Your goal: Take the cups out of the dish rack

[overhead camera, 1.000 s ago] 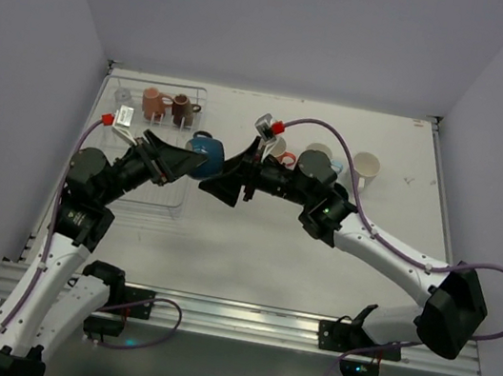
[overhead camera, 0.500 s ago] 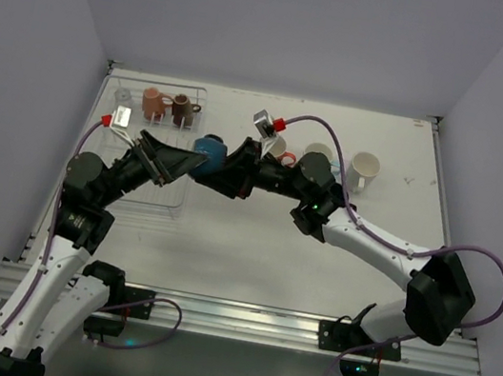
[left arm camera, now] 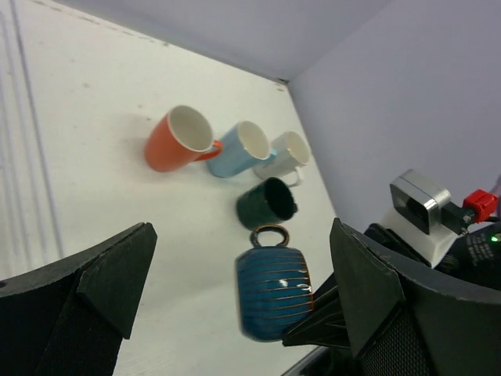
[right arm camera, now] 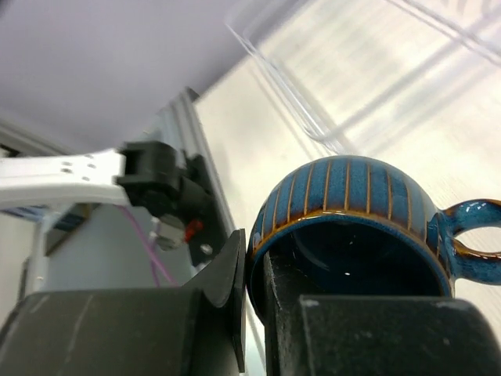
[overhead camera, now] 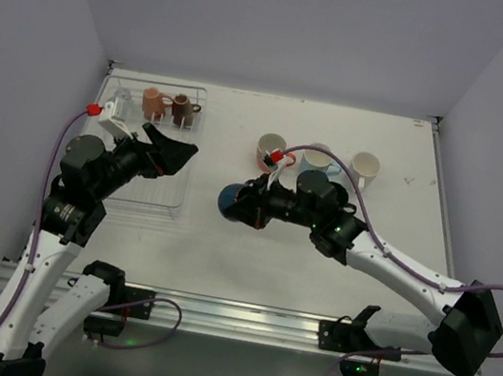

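My right gripper (overhead camera: 244,208) is shut on the rim of a navy striped cup (overhead camera: 227,196), holding it above the table right of the dish rack (overhead camera: 149,192). In the right wrist view one finger is inside the navy cup (right arm camera: 352,204) and one outside. My left gripper (overhead camera: 173,150) hangs open and empty over the rack's right side; its wrist view shows the navy cup (left arm camera: 274,294) beyond its fingers. A salmon pink cup (overhead camera: 155,103), a dark brown cup (overhead camera: 183,110) and a clear glass (overhead camera: 123,95) stand at the rack's far end.
On the table right of the rack stand an orange cup (left arm camera: 176,141), a light blue cup (left arm camera: 239,149), a white cup (left arm camera: 286,153) and a dark green cup (left arm camera: 268,204). The rack's clear tray edge (right arm camera: 313,110) lies close beyond the held cup.
The left gripper let go of the navy cup, opened wide and drew back over the rack. The right gripper shut on the cup's rim and carried it nearer, away from the rack.
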`<move>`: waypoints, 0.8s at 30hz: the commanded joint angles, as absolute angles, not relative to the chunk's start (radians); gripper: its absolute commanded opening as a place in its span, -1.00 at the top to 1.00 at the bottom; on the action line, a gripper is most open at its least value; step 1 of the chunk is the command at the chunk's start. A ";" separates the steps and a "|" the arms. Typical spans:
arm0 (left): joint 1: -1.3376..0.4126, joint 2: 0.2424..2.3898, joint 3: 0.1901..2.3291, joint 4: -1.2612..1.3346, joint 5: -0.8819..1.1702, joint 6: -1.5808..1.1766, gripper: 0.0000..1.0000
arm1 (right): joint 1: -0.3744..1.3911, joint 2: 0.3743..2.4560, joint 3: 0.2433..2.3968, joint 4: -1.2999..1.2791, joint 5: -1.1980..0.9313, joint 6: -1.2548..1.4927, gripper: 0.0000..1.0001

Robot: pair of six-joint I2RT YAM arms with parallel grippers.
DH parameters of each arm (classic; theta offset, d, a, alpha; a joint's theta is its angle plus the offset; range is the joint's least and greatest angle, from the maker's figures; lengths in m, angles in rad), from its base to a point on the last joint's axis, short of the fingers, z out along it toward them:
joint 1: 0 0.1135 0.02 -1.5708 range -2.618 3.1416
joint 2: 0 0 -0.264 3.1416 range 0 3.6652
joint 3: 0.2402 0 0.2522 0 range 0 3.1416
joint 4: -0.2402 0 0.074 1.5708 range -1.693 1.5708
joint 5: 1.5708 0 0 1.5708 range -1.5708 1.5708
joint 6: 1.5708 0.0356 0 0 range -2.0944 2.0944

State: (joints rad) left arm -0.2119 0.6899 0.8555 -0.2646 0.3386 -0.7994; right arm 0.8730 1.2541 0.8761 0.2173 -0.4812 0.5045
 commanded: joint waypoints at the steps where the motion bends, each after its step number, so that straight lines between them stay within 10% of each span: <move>1: -0.213 0.710 0.910 -0.411 0.221 -0.646 -1.00 | 0.873 1.232 0.871 -0.024 -0.330 0.378 1.00; 24: -0.213 0.931 0.894 -0.419 -0.005 -0.420 -1.00 | 0.710 1.738 1.187 -0.315 0.055 0.184 0.98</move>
State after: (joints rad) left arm -0.2123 0.8959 0.8776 -0.4828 -0.0128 -0.4503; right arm 0.7292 1.7287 1.1343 -0.3325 0.0208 0.2176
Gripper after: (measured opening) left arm 0.998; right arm 0.073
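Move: The right gripper holds the blue cup by its rim, and the bare spot it goes to lies about 16 cm ahead, 10 cm to its right and 25 cm below. Beyond that, the orange cup stands some 28 cm ahead and 5 right, the light blue cup 28 ahead and 21 right, the dark green cup 17 ahead and 23 right. From the empty left gripper, the brown mug is roughly 30 cm ahead, 9 left and 27 below, the terracotta mug 10 cm farther left. Lower the right gripper about 20 cm with the blue cup still pinched, swinging its left-pointing fingers steeply down and somewhat clockwise; then carry on low and nearly level, forward and right, to the gap in front of the orange cup, left of the green one. Meanwhile sink the open left gripper about 10 cm, swinging left and slightly forward over the rack towards the brown mug, rolling its left side up and tipping down. ##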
